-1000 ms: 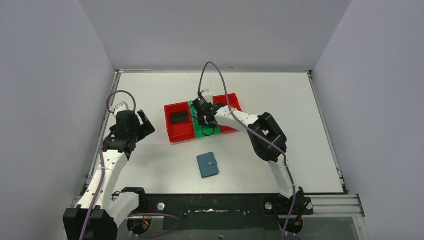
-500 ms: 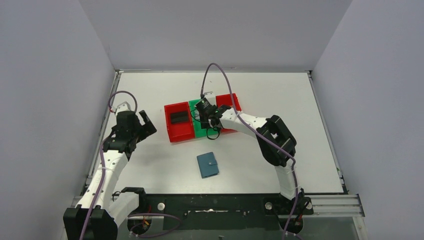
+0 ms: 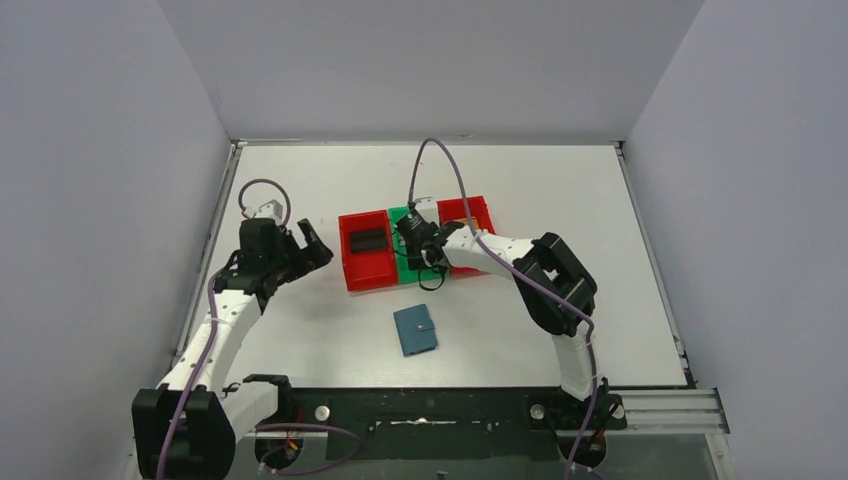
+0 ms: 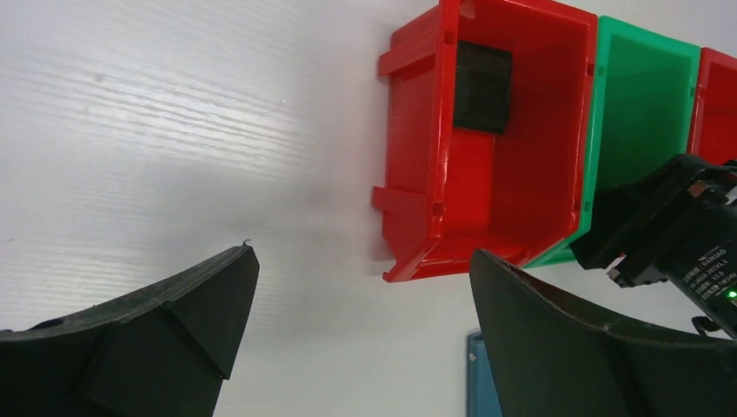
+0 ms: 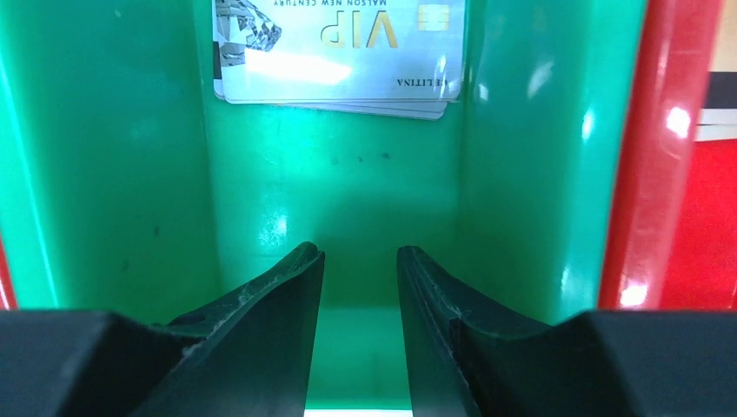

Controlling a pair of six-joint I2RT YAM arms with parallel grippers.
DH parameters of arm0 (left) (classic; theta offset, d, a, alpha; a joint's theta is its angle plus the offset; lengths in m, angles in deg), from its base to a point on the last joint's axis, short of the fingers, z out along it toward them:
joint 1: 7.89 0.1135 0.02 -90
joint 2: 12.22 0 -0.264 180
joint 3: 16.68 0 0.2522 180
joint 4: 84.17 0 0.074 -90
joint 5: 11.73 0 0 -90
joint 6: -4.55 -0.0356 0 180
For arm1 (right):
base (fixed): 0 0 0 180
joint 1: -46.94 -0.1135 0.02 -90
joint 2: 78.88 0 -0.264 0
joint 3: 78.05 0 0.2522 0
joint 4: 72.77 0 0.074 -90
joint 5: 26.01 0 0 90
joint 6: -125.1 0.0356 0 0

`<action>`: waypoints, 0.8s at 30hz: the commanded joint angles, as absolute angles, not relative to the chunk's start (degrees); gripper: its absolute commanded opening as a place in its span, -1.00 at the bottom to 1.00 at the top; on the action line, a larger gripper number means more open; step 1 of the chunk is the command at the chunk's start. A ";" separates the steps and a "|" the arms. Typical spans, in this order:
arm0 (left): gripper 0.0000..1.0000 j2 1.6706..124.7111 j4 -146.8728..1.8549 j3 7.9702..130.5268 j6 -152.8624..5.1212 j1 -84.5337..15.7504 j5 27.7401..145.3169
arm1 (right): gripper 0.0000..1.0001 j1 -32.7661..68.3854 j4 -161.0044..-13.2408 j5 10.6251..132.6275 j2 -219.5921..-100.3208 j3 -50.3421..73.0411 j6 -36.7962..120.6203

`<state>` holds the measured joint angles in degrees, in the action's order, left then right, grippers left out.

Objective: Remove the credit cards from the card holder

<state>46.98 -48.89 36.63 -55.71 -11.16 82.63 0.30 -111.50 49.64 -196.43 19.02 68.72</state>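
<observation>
The teal-blue card holder (image 3: 415,330) lies shut on the table, in front of the bins; only a sliver of the card holder (image 4: 476,375) shows in the left wrist view. Silver-grey credit cards (image 5: 339,52) lie stacked at the far end of the green bin (image 5: 113,156). A black block (image 4: 482,87) lies in the left red bin (image 4: 434,148). My right gripper (image 5: 359,252) points into the green bin, jaws narrowly apart with nothing between them. My left gripper (image 4: 363,254) hangs wide open over bare table, left of the red bin.
Three bins stand in a row mid-table: red (image 3: 365,265), green (image 3: 403,268), red (image 3: 475,212). A striped card edge (image 5: 721,104) shows in the right red bin. The right arm's cable (image 3: 445,160) arcs above the bins. Walls enclose the table.
My left gripper has moved right, toward the left red bin. The right gripper has shifted slightly right and its jaws have parted a little. The bin row sits a bit farther right.
</observation>
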 commanded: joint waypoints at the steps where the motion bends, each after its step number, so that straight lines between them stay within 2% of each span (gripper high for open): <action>1: 0.89 50.92 -55.82 38.61 -55.35 -11.05 93.35 | -0.23 -0.43 -111.67 46.60 -190.59 16.31 71.66; 7: 0.89 55.87 -58.72 40.23 -54.21 -12.68 98.29 | -0.19 -0.60 -110.08 46.01 -185.32 13.21 71.19; 10: 0.89 54.92 -58.12 40.43 -54.38 -13.69 95.66 | -0.09 -0.68 -110.25 45.69 -181.80 13.35 68.84; 18: 0.91 43.12 -55.26 35.91 -50.67 -13.87 83.23 | 0.49 -3.32 -109.74 47.66 -172.24 6.81 71.68; 20: 0.91 40.78 -53.24 35.01 -49.47 -13.79 79.86 | 0.59 -5.74 -110.28 45.42 -170.88 4.21 74.92; 23: 0.92 39.07 -50.90 35.05 -48.83 -13.78 80.73 | 0.71 -10.30 -111.54 39.98 -169.27 1.27 81.17; 24: 0.92 38.96 -50.70 35.61 -48.98 -13.77 82.45 | 0.95 -12.12 -111.60 37.52 -168.57 0.06 83.65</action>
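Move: The blue card holder lies about 15 cm straight back from the right hand and some 2 cm lower. That hand is inside the green bin, whose loose cards lie roughly 7 cm ahead and level left-right; the left red bin is centred about 10 cm left and 1 ahead, the right red bin 10 cm right and 4 ahead. From the left hand the card holder lies about 22 cm right, 13 back and 12 below. Tugging bins back-right, right hand lifts about 11 cm out, opening and drawing back; left dips right, then rises. ##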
